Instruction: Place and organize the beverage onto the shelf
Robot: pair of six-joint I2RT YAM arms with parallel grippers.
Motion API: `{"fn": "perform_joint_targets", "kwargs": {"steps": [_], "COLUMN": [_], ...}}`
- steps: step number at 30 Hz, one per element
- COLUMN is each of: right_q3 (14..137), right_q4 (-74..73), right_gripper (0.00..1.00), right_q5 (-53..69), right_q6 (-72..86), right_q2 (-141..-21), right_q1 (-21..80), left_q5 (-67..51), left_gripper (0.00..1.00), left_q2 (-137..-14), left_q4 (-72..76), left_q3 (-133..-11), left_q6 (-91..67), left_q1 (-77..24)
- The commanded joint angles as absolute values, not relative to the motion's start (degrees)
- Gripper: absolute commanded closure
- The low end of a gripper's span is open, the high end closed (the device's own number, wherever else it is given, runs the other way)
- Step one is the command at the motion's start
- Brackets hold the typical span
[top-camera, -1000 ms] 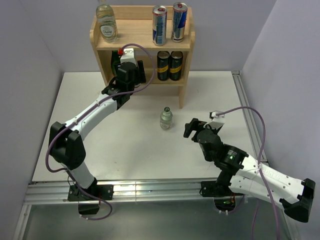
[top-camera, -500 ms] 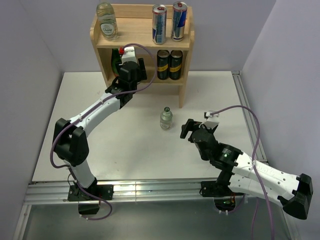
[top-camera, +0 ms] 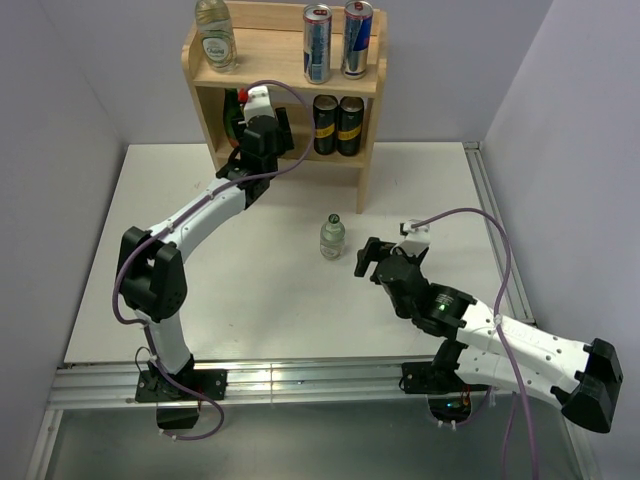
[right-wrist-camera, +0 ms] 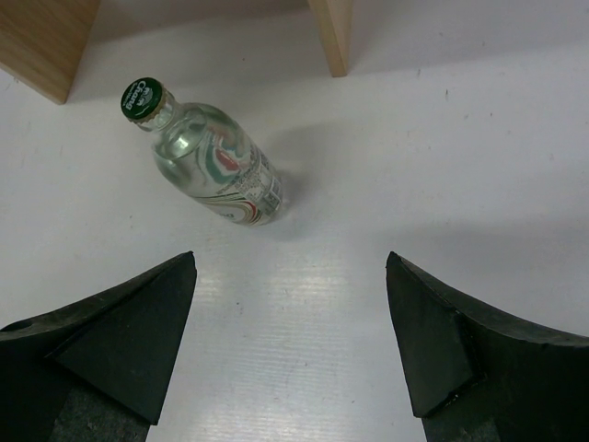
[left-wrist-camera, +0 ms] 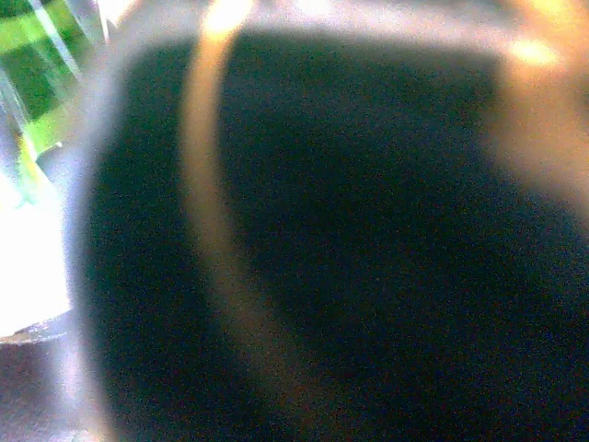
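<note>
The wooden shelf point(top-camera: 288, 82) stands at the back of the table. Its top board carries a clear bottle point(top-camera: 214, 42) and two silver-and-blue cans point(top-camera: 317, 43) point(top-camera: 357, 39). A green bottle with a red cap point(top-camera: 232, 112) stands at the left of the lower tier. My left gripper point(top-camera: 262, 132) reaches into that tier beside it. A black can fills the left wrist view, and the gripper is shut on it. A second clear bottle point(top-camera: 332, 237) point(right-wrist-camera: 213, 166) stands on the table. My right gripper point(top-camera: 365, 258) point(right-wrist-camera: 290, 341) is open just short of it.
Two black cans point(top-camera: 337, 126) stand at the right of the lower tier. The shelf's legs point(right-wrist-camera: 333, 32) show behind the clear bottle in the right wrist view. Grey walls close in the white table point(top-camera: 180, 300) on three sides.
The left gripper has moved farther in toward the shelf's lower tier. The right gripper has slid left, closer to the clear bottle on the table.
</note>
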State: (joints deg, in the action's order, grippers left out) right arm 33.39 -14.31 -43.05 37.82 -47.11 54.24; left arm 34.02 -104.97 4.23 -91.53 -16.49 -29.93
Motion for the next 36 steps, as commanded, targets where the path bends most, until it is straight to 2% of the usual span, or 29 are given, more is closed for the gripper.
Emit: {"fn": "perform_joint_targets", "kwargs": {"steps": [1,6,14,17,18,21,24,26,27,36], "right_q3": [33.2,32.6,31.9,32.0,32.0,32.1,31.9,32.0,31.9,31.9], "right_q4": [-11.2,-9.8,-8.9,-8.5,-8.4,-8.5,-8.3,-8.3,-8.3,-8.3], "right_gripper": [0.09,0.1,0.1,0.1,0.1,0.1,0.1,0.09,0.1,0.1], "right_q5": [-43.0,-42.1,-41.9,-41.9,-41.9,-42.0,-42.0,-42.0,-42.0,-41.8], "right_q6": [37.8,38.1,38.3,38.2,38.2,38.2,38.1,38.2,38.3,38.5], "right_q2": [-48.4,-49.7,-50.7,-51.2,-51.3,-51.7,-51.7,-51.9,-52.0,-51.7], "right_q1": [54.5,54.5,54.5,54.5,54.5,54.5,54.5,54.6,54.6,54.5], "left_q5": [37.1,39.1,39.5,39.2,39.2,39.1,39.0,39.1,39.0,39.1], "left_gripper": [1.0,1.0,0.97,0.73,0.61,0.36,0.21,0.16,0.05,0.01], "left_q2": [-102.6,-102.1,-107.4,-108.3,-108.5,-109.4,-109.7,-109.5,-109.6,-108.5], "left_q4": [18.8,22.1,19.6,20.0,19.9,19.3,19.3,19.4,19.3,19.4], "left_q3": [-92.9,-90.6,-95.3,-95.4,-95.6,-96.4,-96.3,-96.2,-96.1,-94.1], "left_q6": [-17.0,-17.5,-17.0,-17.0,-17.0,-16.9,-16.7,-16.7,-16.6,-17.0], "left_q1": [-29.3,-29.3,-29.3,-29.3,-29.3,-29.4,-29.3,-29.3,-29.3,-29.4]}}
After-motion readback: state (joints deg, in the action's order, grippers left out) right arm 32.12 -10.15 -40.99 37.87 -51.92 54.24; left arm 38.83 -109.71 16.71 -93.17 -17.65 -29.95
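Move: The left hand still grips a green bottle inside the middle shelf; its standing spot is about 3 cm straight ahead, level in height. The other green bottle stands some 7 cm to the left and 5 cm ahead; the nearer black can is about 15 cm to the right and 4 cm ahead, the second 21 cm right, just as deep. For the open right hand, the clear bottle on the table lies roughly 10 cm ahead, 10 cm left and 9 cm below. Keeping its grip on the green bottle, the left hand works it about 2 cm deeper into the middle shelf, fingertips tipping up some 5 to 10 degrees, then opens wide to let go of it and rises about 1 cm. Meanwhile the open right hand sinks about 2 cm and slides a little left towards the clear bottle, touching nothing, and stops. ##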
